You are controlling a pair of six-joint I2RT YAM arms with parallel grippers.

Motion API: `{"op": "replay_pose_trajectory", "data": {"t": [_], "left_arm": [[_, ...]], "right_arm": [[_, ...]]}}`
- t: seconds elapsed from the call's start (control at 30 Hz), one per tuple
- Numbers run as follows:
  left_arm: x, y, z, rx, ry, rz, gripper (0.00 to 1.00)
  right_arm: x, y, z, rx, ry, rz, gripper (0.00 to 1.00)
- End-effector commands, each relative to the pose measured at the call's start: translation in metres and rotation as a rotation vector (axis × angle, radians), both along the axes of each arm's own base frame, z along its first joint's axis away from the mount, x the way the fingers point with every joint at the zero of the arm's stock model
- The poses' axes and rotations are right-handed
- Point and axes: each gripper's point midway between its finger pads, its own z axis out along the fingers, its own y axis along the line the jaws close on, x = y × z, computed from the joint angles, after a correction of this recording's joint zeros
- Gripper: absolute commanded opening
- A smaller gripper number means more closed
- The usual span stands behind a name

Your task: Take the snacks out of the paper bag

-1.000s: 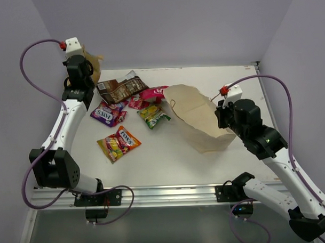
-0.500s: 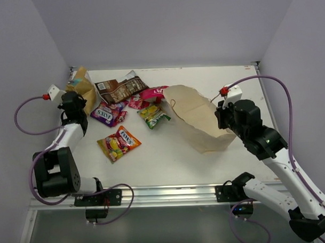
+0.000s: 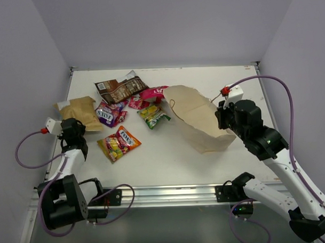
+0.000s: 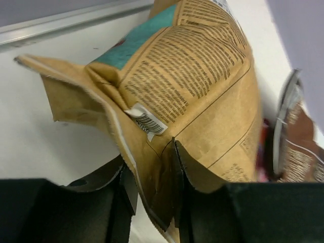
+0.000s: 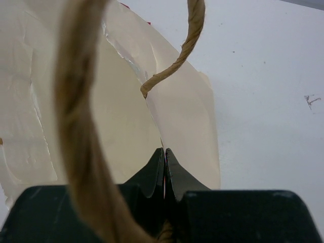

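Observation:
The cream paper bag (image 3: 197,117) lies on its side at centre right, mouth toward the middle. My right gripper (image 3: 220,115) is shut on its rim (image 5: 182,116), next to a brown cord handle (image 5: 76,126). My left gripper (image 3: 75,122) is low at the table's left side, opening at a corner of the tan pouch (image 3: 79,109), which fills the left wrist view (image 4: 202,86). Loose on the table are the dark brown pouch (image 3: 120,89), pink (image 3: 153,93), red (image 3: 136,102), purple (image 3: 110,112), green-yellow (image 3: 151,115) and orange-yellow (image 3: 119,143) packets. The bag's inside is visible.
Purple walls close in the table (image 3: 169,158) on the left, back and right. A metal rail (image 3: 165,193) with both arm bases runs along the near edge. The left arm's purple cable (image 3: 25,155) loops off the left edge.
My left arm has swung from the back-left corner down toward the near left edge, carrying the tan pouch with it onto the table's left side. The right arm and bag have not moved.

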Motion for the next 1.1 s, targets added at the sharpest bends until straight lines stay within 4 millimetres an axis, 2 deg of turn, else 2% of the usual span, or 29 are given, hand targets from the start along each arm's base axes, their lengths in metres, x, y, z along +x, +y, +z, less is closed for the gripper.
{"op": "replay_pose_trajectory", "data": {"t": [0.0,0.03,0.07,0.1,0.17,0.2,0.23,0.27,0.3,0.33,0.37,0.4,0.43,0.5,0.6,0.63,0.67,0.73,0.77,0.83,0.87,0.9,0.93,0.97,1.03,1.07], "left_arm": [[-0.012,0.024,-0.019,0.037,0.101,0.047,0.36],[-0.010,0.027,-0.020,0.041,0.121,0.036,0.42],[0.001,0.031,-0.009,0.064,0.128,0.003,0.48],[0.006,0.032,-0.017,0.060,0.173,-0.012,0.62],[0.018,0.026,-0.015,0.062,0.215,-0.102,0.77],[0.031,0.026,0.003,0.081,0.190,-0.134,0.92],[0.036,0.024,0.010,0.089,0.184,-0.163,0.99],[0.037,0.017,0.016,0.097,0.187,-0.215,1.00],[0.040,0.016,0.037,0.124,0.149,-0.231,1.00],[0.037,0.014,0.042,0.132,0.153,-0.245,1.00],[0.031,0.010,0.046,0.134,0.166,-0.264,1.00],[0.028,0.008,0.065,0.160,0.128,-0.272,1.00],[0.024,0.006,0.071,0.167,0.119,-0.278,1.00],[0.013,-0.002,0.076,0.152,0.119,-0.289,1.00],[-0.002,-0.024,0.087,0.150,0.094,-0.342,1.00],[-0.008,-0.028,0.083,0.162,0.133,-0.358,1.00],[-0.010,-0.033,0.081,0.169,0.154,-0.373,1.00],[-0.021,-0.035,0.083,0.198,0.202,-0.374,1.00],[-0.023,-0.041,0.085,0.214,0.207,-0.391,1.00],[-0.027,-0.050,0.092,0.253,0.207,-0.429,1.00],[-0.027,-0.054,0.096,0.267,0.199,-0.447,1.00],[-0.027,-0.059,0.100,0.279,0.186,-0.468,1.00],[-0.026,-0.067,0.101,0.293,0.182,-0.514,1.00],[-0.025,-0.071,0.101,0.298,0.180,-0.532,1.00],[-0.023,-0.078,0.103,0.317,0.159,-0.569,1.00],[-0.023,-0.081,0.103,0.325,0.152,-0.582,1.00]], "right_arm": [[-0.005,0.001,0.011,0.027,-0.006,0.006,0.00],[-0.005,0.001,0.011,0.029,-0.007,0.004,0.00],[-0.005,0.001,0.012,0.031,-0.008,0.005,0.00],[-0.003,0.002,0.012,0.034,-0.004,0.003,0.00],[-0.002,0.002,0.011,0.035,0.006,-0.009,0.00],[-0.001,0.002,0.012,0.042,0.011,-0.020,0.00],[0.001,0.001,0.008,0.029,0.032,-0.032,0.00],[0.003,0.001,0.011,0.034,0.032,-0.045,0.00],[0.005,0.000,0.012,0.044,0.039,-0.066,0.00],[0.009,0.000,0.010,0.039,0.049,-0.084,0.00],[0.012,-0.002,0.017,0.046,0.036,-0.109,0.00],[0.016,-0.003,0.020,0.057,0.036,-0.131,0.00],[0.019,-0.003,0.024,0.062,0.032,-0.147,0.00],[0.033,-0.006,0.033,0.071,0.030,-0.209,0.00],[0.052,-0.015,0.044,0.097,0.031,-0.292,0.00],[0.057,-0.017,0.046,0.105,0.039,-0.303,0.00],[0.064,-0.025,0.058,0.133,0.022,-0.333,0.00],[0.077,-0.025,0.061,0.168,0.041,-0.341,0.00],[0.084,-0.034,0.076,0.197,0.015,-0.369,0.00],[0.100,-0.032,0.078,0.215,0.030,-0.365,0.00],[0.107,-0.035,0.096,0.242,-0.001,-0.370,0.00],[0.119,-0.030,0.093,0.258,0.022,-0.360,0.00],[0.125,-0.029,0.110,0.287,-0.007,-0.357,0.00],[0.130,-0.027,0.115,0.296,-0.014,-0.353,0.00],[0.148,-0.022,0.115,0.313,-0.002,-0.354,0.00],[0.154,-0.024,0.133,0.350,-0.034,-0.360,0.00]]}}
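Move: The left hand's opening fingers are still at the near edge of the brown packet, whose middle lies about 8 cm ahead and 4 cm below. Beyond it, some 14 cm to this hand's right and 9 cm ahead, is the purple packet; the Fox's packet is 18 cm right and 4 cm back. The right hand grips the paper bag's rim, the bag's middle about 6 cm to its left, level fore and aft, 12 cm below; the green packet is some 24 cm left and 14 cm ahead. Letting go of the brown packet's near edge, the left fingers spread fully as the hand dips about 4 cm and a little left; it then climbs clear and swings right, turning some 30 degrees clockwise. The right hand, after a short hold, keeps its pinch on the paper bag's rim and pulls it forward about 14 cm and up nearly 10, turning clockwise about 20 degrees. ##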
